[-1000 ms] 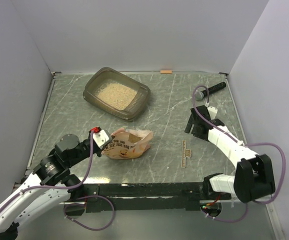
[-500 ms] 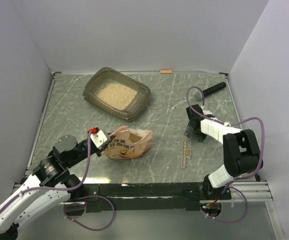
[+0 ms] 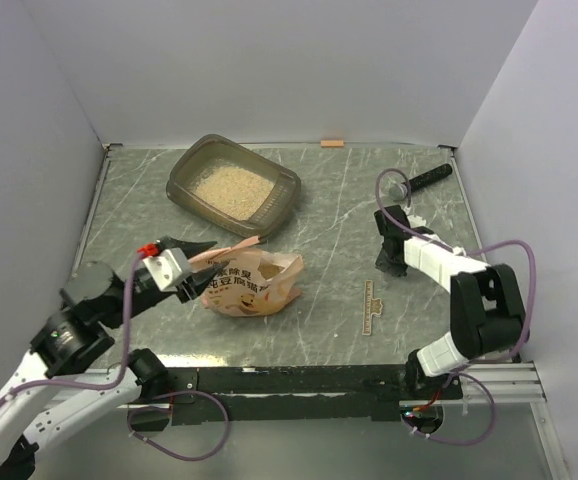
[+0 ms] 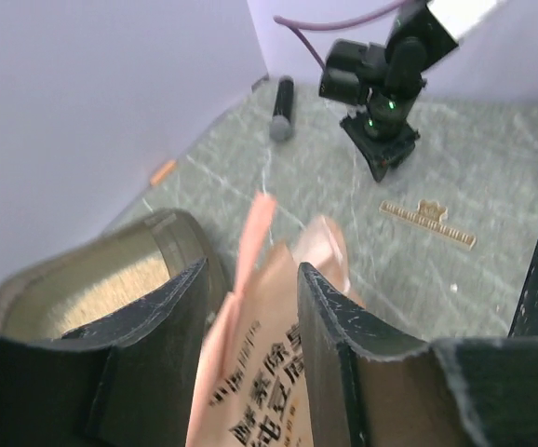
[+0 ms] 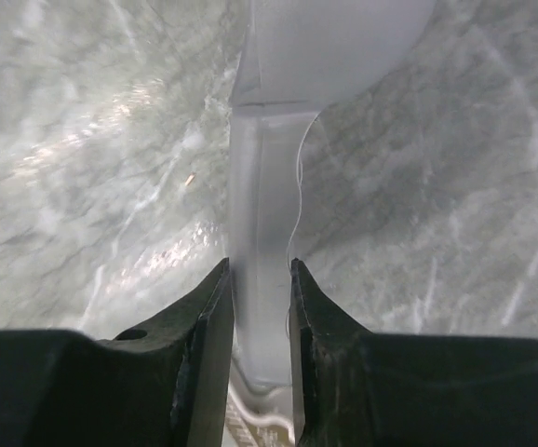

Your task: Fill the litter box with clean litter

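Observation:
The grey-brown litter box (image 3: 187, 170) stands at the back left, with beige clean litter (image 3: 231, 187) spread over its floor. The left wrist view shows its wall (image 4: 178, 244) and the granules (image 4: 111, 291). The orange-pink litter pouch (image 3: 251, 285) lies on the table in front of the box. My left gripper (image 3: 207, 265) is at the pouch's left end, open. The pouch's top edge (image 4: 269, 317) stands between the spread jaws (image 4: 252, 270). My right gripper (image 3: 389, 262) points down at the table on the right. Its jaws (image 5: 258, 268) stand a narrow gap apart, with a white bar (image 5: 262, 186) seen between them.
A black microphone-like stick (image 3: 421, 180) lies at the back right, also seen in the left wrist view (image 4: 281, 107). A thin wooden strip (image 3: 368, 307) lies right of the pouch. A small orange piece (image 3: 332, 143) sits against the back wall. Grey walls close in three sides.
My left gripper has opened and risen, and the pouch has shifted slightly. My right gripper has lowered to the table and its jaws have narrowed.

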Robot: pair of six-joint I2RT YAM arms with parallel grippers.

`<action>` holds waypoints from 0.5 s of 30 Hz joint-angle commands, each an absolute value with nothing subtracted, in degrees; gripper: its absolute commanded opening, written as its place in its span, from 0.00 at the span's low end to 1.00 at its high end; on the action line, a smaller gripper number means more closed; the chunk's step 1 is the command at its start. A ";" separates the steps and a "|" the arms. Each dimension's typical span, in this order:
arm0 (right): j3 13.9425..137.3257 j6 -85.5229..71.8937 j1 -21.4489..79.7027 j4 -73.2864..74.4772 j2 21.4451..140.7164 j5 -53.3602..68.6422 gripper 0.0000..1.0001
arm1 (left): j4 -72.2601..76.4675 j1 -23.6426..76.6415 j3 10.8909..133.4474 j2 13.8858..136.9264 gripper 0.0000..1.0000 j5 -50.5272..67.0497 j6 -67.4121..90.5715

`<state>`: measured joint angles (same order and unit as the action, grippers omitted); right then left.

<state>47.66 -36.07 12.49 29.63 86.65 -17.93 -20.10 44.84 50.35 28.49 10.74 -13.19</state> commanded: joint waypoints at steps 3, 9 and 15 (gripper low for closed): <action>51.06 -32.27 15.20 34.01 70.94 -21.80 0.00 | -23.03 44.91 62.03 31.90 0.48 12.31 -11.17; 60.27 -18.21 22.75 38.31 58.11 -3.67 0.00 | -24.25 44.82 66.27 34.98 0.50 13.70 -10.46; 71.78 -7.83 34.06 46.93 53.79 21.66 0.00 | -24.61 44.82 64.87 34.28 0.54 16.52 -11.78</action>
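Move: The right hand, down near the tabletop, already holds the clear plastic scoop by its handle; the open litter bag stands about 32 cm to its left, some 7 cm nearer the base, its middle roughly 9 cm higher. The litter box lies about 38 cm left and 18 cm ahead, the bag clip 5 cm left and 10 cm back. From the left hand, the bag's middle is about 8 cm right, 3 cm ahead and 20 cm below. The right hand keeps its pinch on the scoop handle and lifts it off the table, straight up at first, then swinging left towards the open litter bag as it climbs, about 24 cm up and 12 cm left in all, while turning some 40 degrees counter-clockwise and tipping the fingers up from steeply down. Meanwhile the left hand, already off its earlier grip, goes on rising about 7 cm above the bag's left side with its fingers staying half open, then eases to a near stop. ##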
